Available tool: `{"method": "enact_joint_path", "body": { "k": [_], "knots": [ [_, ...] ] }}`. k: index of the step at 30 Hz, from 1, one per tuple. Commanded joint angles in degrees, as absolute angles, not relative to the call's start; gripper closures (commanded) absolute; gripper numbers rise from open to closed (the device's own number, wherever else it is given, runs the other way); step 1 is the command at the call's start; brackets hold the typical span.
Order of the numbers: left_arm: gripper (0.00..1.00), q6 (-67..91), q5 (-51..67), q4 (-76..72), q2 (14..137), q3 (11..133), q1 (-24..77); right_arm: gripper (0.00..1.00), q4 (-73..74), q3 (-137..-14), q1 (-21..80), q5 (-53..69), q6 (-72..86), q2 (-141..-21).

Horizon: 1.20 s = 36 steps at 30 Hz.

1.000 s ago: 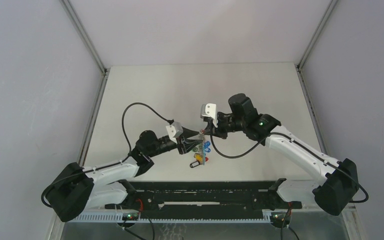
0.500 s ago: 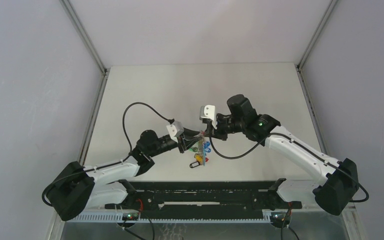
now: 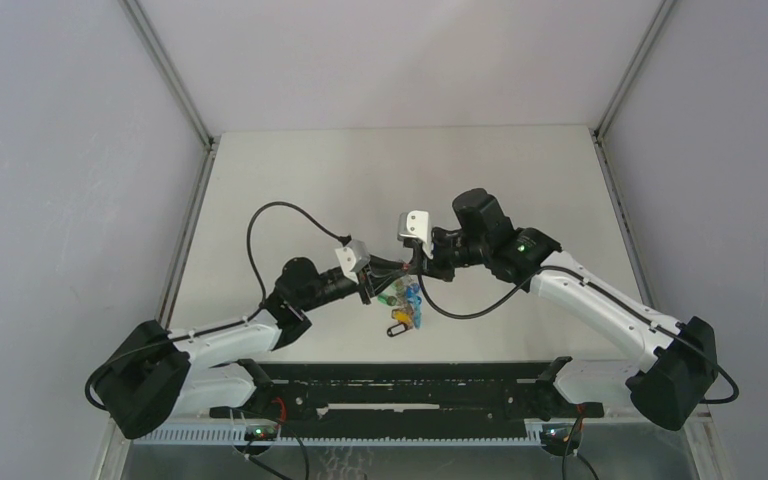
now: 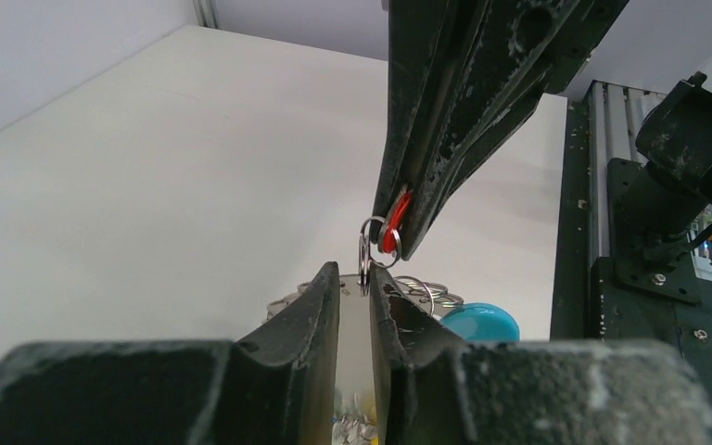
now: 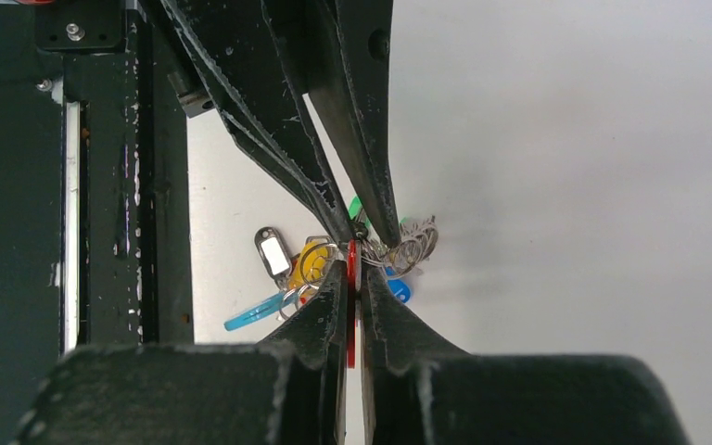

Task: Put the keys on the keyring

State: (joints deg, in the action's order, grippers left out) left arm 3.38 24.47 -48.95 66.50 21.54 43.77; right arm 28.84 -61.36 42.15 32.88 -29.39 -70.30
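My right gripper [image 5: 353,273] is shut on the key's red tag [image 5: 351,278], which stands edge-on between its pads. In the left wrist view the red tag [image 4: 392,232] shows at the right fingertips [image 4: 408,236], with its small split ring [image 4: 371,243] hanging just above my left gripper [image 4: 357,287]. A pale metal strip of the keyring [image 4: 355,352] fills the narrow gap between the left jaws. The keyring's bunch of coloured tags [image 3: 400,305] hangs under both gripper tips, which meet over the table's middle. The left fingers [image 5: 371,139] converge on its silver rings [image 5: 413,246].
Blue [image 5: 252,311], yellow [image 5: 313,264], white [image 5: 273,252] and green [image 5: 356,209] tags hang from the bunch. A black rail [image 3: 400,385] runs along the near table edge, well away from the grippers. Grey walls enclose the white table [image 3: 400,170] on three sides.
The left jaws have narrowed around the keyring strip. The left wrist has shifted slightly up and right, and the bunch moved right with it. The right gripper stays shut on the red tag.
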Motion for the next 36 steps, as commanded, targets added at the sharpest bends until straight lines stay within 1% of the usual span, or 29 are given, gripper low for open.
{"method": "enact_joint_path", "body": {
  "k": [1,2,4,5,13,23,30,36],
  "knots": [
    [0.81,2.5,25.5,-51.8,66.5,25.8,44.1,1.0,28.1,-64.7,43.0,33.5,-29.9,-69.7],
    [0.84,2.5,25.6,-51.8,66.5,25.8,44.1,1.0,28.4,-64.8,43.0,33.4,-30.0,-69.6],
    [0.97,2.4,25.7,-51.8,66.2,25.5,44.1,1.0,29.0,-65.1,42.9,32.9,-30.0,-69.6],
    [1.0,2.2,25.7,-51.8,66.1,25.4,44.1,1.0,29.4,-65.2,42.8,32.7,-30.1,-69.5],
    [1.0,3.0,22.5,-52.1,65.1,23.4,44.1,1.0,32.9,-65.6,41.1,31.9,-30.7,-69.2],
    [1.0,6.2,17.2,-56.7,64.0,20.3,44.0,1.0,36.3,-64.0,39.6,29.6,-31.8,-69.8],
    [1.0,9.7,11.8,-60.2,63.6,18.5,44.0,1.0,35.7,-61.8,41.1,24.8,-31.6,-70.3],
    [1.0,15.4,7.2,-67.9,64.5,16.0,43.9,1.0,36.0,-61.7,43.1,21.9,-31.4,-73.2]
  ]
}}
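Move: Just ahead of the left fingertips, about 1 cm to the hand point's right and at its height, a small metal ring stands in the open gap. The red key tag, still held by the right hand, is some 2 cm right of the left hand, 1 cm back and 1 cm up; the keyring's middle hangs roughly 7 cm below, 2 cm back and 1 cm right. From the right hand, the small ring lies about 2 cm left, 1 cm forward and 1 cm down. Closing fully on the small ring, the left fingers pinch it, then the hand eases some 1.5 cm left and 1 cm forward, its wrist turning about 10 degrees. The right hand keeps the red tag pinched and draws away from the left fingertips, first about 2.5 cm right, drifting forward, then mostly down, with its fingers tipping lower. ##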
